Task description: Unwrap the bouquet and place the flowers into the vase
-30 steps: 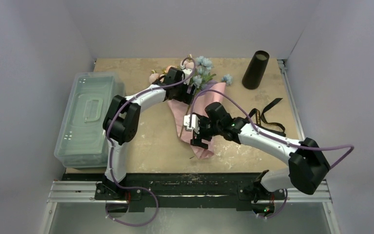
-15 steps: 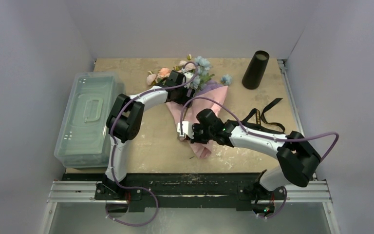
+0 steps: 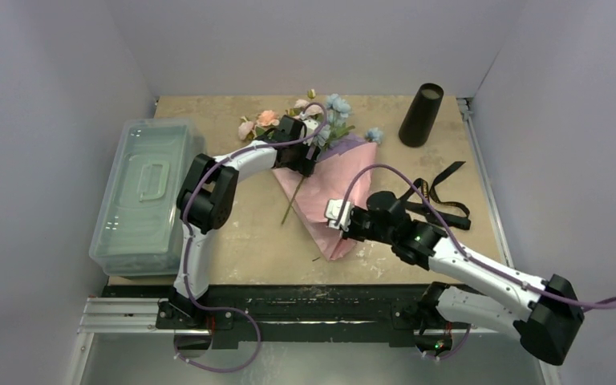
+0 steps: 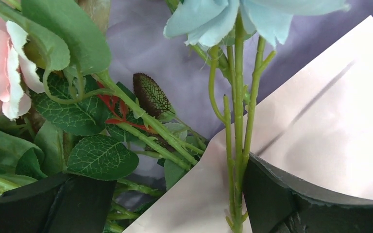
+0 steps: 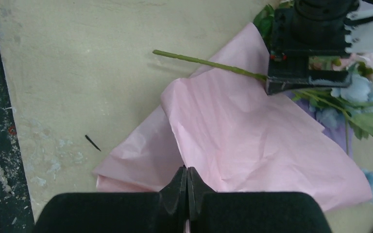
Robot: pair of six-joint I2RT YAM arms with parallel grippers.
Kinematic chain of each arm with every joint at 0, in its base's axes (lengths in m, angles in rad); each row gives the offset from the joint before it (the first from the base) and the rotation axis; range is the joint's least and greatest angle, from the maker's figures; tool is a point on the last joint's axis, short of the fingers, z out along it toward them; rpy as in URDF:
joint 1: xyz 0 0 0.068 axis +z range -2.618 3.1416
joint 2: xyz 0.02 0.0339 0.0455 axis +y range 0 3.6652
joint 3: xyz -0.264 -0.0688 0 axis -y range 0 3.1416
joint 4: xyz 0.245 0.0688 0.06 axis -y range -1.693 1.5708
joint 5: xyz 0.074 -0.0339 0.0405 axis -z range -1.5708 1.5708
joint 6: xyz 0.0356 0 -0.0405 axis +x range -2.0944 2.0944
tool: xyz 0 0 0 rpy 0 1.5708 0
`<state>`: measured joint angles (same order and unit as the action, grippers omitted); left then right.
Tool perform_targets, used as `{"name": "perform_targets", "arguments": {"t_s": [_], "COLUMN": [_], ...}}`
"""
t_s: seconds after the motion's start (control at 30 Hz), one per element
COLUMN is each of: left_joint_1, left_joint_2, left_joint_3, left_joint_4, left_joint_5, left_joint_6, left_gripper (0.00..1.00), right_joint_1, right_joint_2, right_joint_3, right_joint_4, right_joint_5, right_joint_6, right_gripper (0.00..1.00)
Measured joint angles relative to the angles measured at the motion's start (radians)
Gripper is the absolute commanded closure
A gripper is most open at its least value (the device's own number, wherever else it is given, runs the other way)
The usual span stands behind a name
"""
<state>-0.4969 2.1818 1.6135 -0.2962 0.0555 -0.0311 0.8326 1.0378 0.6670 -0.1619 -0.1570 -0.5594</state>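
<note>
The bouquet lies untied at the table's middle back. Its pink paper (image 3: 329,188) (image 5: 252,141) is still folded over, with the flowers (image 3: 325,119) (image 4: 213,19) fanned out at its far end. My left gripper (image 3: 305,156) (image 4: 175,208) stands open over the leafy stems, with pale blue flower stems (image 4: 235,160) against its right finger. One green stem (image 3: 293,204) (image 5: 204,62) pokes out past the paper's left edge. My right gripper (image 3: 343,227) (image 5: 187,171) is shut on the near edge of the paper's upper layer. The black vase (image 3: 421,115) stands upright at the back right.
A clear lidded bin (image 3: 140,192) fills the table's left side. The black ribbon (image 3: 437,196) lies loose to the right of the paper, beside my right arm. A small dark sliver (image 5: 93,142) lies on the table near the paper's tip.
My right gripper closed on the paper and drew back to the right, spreading the sheet wider. A green stem now shows at the paper's left edge. The left gripper barely moved.
</note>
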Motion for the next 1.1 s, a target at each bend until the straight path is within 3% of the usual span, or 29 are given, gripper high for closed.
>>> {"name": "perform_targets", "arguments": {"t_s": [0.27,0.3,0.43,0.53,0.67,0.83,1.1], "left_joint_1": [0.010,0.010,0.014,0.018,0.019,0.019,0.019], "left_joint_2": [0.026,0.029,0.045,0.053,0.055,0.055,0.055], "left_joint_3": [0.024,0.030,0.054,0.064,0.069,0.069,0.069], "left_joint_4": [-0.001,-0.002,-0.005,-0.006,-0.007,-0.007,-0.007], "left_joint_5": [-0.011,-0.011,-0.013,-0.013,-0.013,-0.013,-0.013], "left_joint_6": [0.010,0.010,0.009,0.009,0.010,0.010,0.011], "left_gripper": [0.12,0.12,0.12,0.12,0.12,0.12,0.12], "right_joint_1": [-0.080,-0.101,-0.198,-0.277,-0.331,-0.331,-0.355], "right_joint_2": [-0.305,-0.323,-0.322,-0.264,-0.211,-0.154,0.091], "right_joint_3": [-0.121,-0.121,-0.105,-0.057,0.028,0.141,0.424], "right_joint_4": [-0.014,-0.014,-0.029,-0.066,-0.118,-0.107,-0.102], "right_joint_5": [0.203,0.223,0.337,0.391,0.401,0.366,0.216], "right_joint_6": [0.166,0.187,0.297,0.361,0.415,0.418,0.359], "right_gripper": [1.00,0.96,0.31,0.07,0.02,0.02,0.06]}}
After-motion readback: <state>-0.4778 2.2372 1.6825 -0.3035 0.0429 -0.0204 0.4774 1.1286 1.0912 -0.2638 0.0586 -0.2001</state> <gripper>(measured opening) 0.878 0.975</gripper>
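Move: The right hand already has the flap of the pink wrapping shut in its fingertips; the bare table it is to be opened onto lies about 15 cm ahead, 18 cm to its right and 16 cm below. The black ribbon is roughly 16 cm ahead and 33 cm right, and the flower stems some 25 cm ahead and 6 cm left. The left hand is low over those stems, right between its spread fingers; that bare table is about 25 cm to its right and 10 cm back. The right hand carries the held flap about 15 cm to the right, then increasingly forward and slightly up, swinging clockwise by some 50 degrees, and spreads its fingers wide near the end of the sweep to let go of the wrapping, then climbs away a further 10 cm, forward and back to the left over the opened sheet. Meanwhile the left hand stays down at the stems with its fingers apart, one finger still against them, and only eases forward about 2 cm. ##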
